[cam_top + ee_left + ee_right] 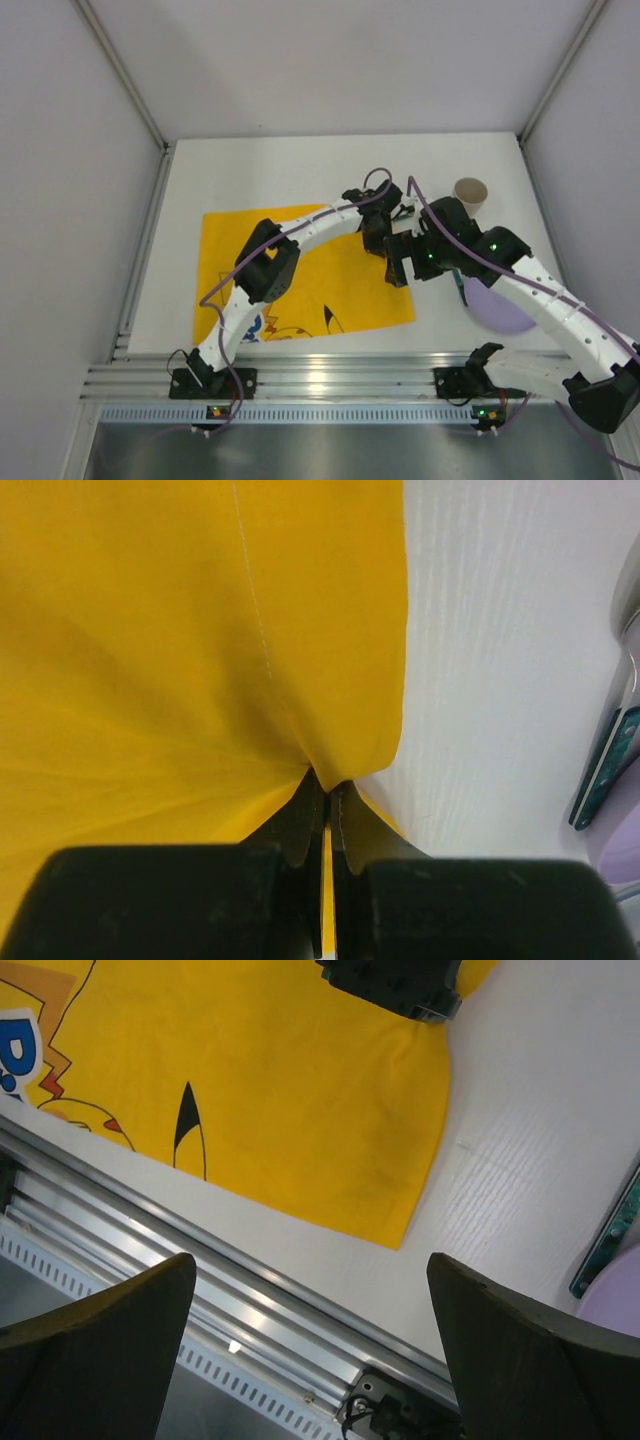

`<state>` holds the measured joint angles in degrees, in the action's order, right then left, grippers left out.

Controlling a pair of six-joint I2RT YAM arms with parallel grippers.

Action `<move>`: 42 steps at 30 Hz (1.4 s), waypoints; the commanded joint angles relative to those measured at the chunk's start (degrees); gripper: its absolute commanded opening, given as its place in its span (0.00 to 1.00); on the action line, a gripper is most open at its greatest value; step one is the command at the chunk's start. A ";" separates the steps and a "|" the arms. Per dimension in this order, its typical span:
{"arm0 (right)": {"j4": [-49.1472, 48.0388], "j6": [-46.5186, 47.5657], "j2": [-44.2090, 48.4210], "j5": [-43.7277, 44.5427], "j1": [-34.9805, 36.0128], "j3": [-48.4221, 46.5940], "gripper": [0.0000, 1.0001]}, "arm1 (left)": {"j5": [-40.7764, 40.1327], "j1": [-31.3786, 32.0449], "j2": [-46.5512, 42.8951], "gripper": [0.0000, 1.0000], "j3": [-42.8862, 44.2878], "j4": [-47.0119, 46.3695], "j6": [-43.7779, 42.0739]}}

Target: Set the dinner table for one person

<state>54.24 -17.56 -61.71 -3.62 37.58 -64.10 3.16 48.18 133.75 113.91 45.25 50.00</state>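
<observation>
The yellow cartoon-printed placemat [300,270] lies on the white dinner table [300,170]. My left gripper [380,235] is shut on the placemat's right edge, and the cloth [200,640] bunches up at the fingertips [328,785]. My right gripper [402,268] hovers open and empty over the placemat's near right corner [400,1230], its fingers [100,1340] wide apart. The left gripper's black body [395,982] shows at the top of the right wrist view. A purple plate [497,308] lies at the right, partly under the right arm.
A paper cup [471,192] stands upright at the back right. A thin teal-edged item [605,770] lies beside the purple plate [625,830], also in the right wrist view [608,1240]. An aluminium rail [320,380] runs along the near edge. Grey walls enclose the table.
</observation>
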 commanded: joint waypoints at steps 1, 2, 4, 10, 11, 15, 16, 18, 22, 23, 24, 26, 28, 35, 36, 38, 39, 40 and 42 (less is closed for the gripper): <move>2.27 -0.19 1.94 3.17 -1.02 0.99 1.00 | 4.04 1.38 1.42 0.00 4.65 0.98 1.68; 2.28 -0.10 2.03 3.35 -1.19 1.16 1.00 | 4.40 1.91 1.77 0.01 5.61 1.15 1.42; 2.36 0.07 2.04 4.31 -1.63 0.90 1.00 | 5.80 2.18 1.16 0.08 5.97 0.98 1.68; 2.71 0.60 0.72 6.16 -2.87 -2.52 1.00 | 5.02 3.50 -4.89 0.69 5.28 3.52 -1.82; 2.89 0.51 0.46 6.78 -3.04 -3.57 1.00 | 4.58 3.58 -5.78 0.72 5.10 3.70 -2.96; 3.51 -0.37 0.80 8.63 -4.01 -5.33 1.00 | 2.03 3.50 -7.89 0.77 5.53 0.46 -12.27; 3.77 -0.54 0.89 8.71 -4.18 -5.69 1.00 | 2.46 3.41 -7.20 0.77 5.88 -2.94 -17.86; 5.17 -1.16 1.50 8.98 -4.45 -6.92 1.00 | 3.08 3.41 -5.70 0.76 7.64 -5.60 -23.86; 10.08 -2.65 3.26 9.59 -4.54 -8.76 1.00 | 0.37 3.32 -0.61 0.75 11.59 -9.65 -38.00; 10.88 -3.52 4.40 9.94 -4.54 -8.94 1.00 | -0.16 3.15 0.01 0.75 12.04 -11.40 -39.70; 11.76 -3.88 5.02 10.12 -4.54 -8.77 1.00 | -0.78 2.97 0.63 0.75 12.47 -12.37 -41.19; 14.31 -5.02 6.25 10.47 -4.54 -8.16 1.00 | -1.67 2.01 2.65 0.75 13.97 -14.31 -44.10; 17.02 -6.78 7.83 10.65 -4.54 -7.89 1.00 | -1.58 1.04 4.75 0.74 14.93 -18.17 -46.64; 21.69 -10.65 10.21 10.38 -4.54 -7.09 1.00 | -0.70 -0.37 15.74 0.76 26.01 -23.10 -48.24; 22.22 -10.56 9.77 11.17 -4.54 -7.36 1.00 | -0.44 -0.55 16.27 0.78 26.01 -23.72 -48.07; 23.63 -10.39 9.33 12.31 -4.54 -8.32 1.00 | 0.61 -0.90 18.20 0.80 27.50 -23.90 -47.45; 23.81 -10.21 8.81 12.41 -4.62 -8.50 1.00 | 1.06 -0.90 19.51 0.81 27.94 -23.81 -47.27; 23.98 -10.30 8.63 12.49 -4.62 -8.59 1.00 | 0.97 -0.81 19.88 0.80 28.04 -23.90 -47.19; 23.98 -10.12 7.93 12.58 -4.62 -8.33 1.00 | 1.15 -0.81 20.58 0.82 28.04 -23.55 -47.27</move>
<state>74.96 -26.89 -53.10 7.33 33.78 -70.24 3.20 46.92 153.64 139.33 24.34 3.44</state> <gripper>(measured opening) 0.996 0.812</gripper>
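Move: The yellow cloth is still pinched in the left fingers by its right edge near the far corner; its middle lies about 19 cm to their left and 5 cm back. The fork is some 14 cm ahead, 9 cm right and 3 cm below; the cup about 13 cm ahead, 23 cm right, at hand height; the spoon 4 cm back, 19 cm right. From the right hand, the plate lies about 28 cm right, 3 cm ahead, 17 cm below. The cloth's edge is drawn a little right and back by the left fingers, which open and come free of it. That hand then lifts about 8 cm, arcs forward and right over the far corner and sinks to the fork's handle, wide open, tipping up some 40 degrees and turning clockwise about as much. The open right hand draws off right about 8 cm, then back, towards the plate. ##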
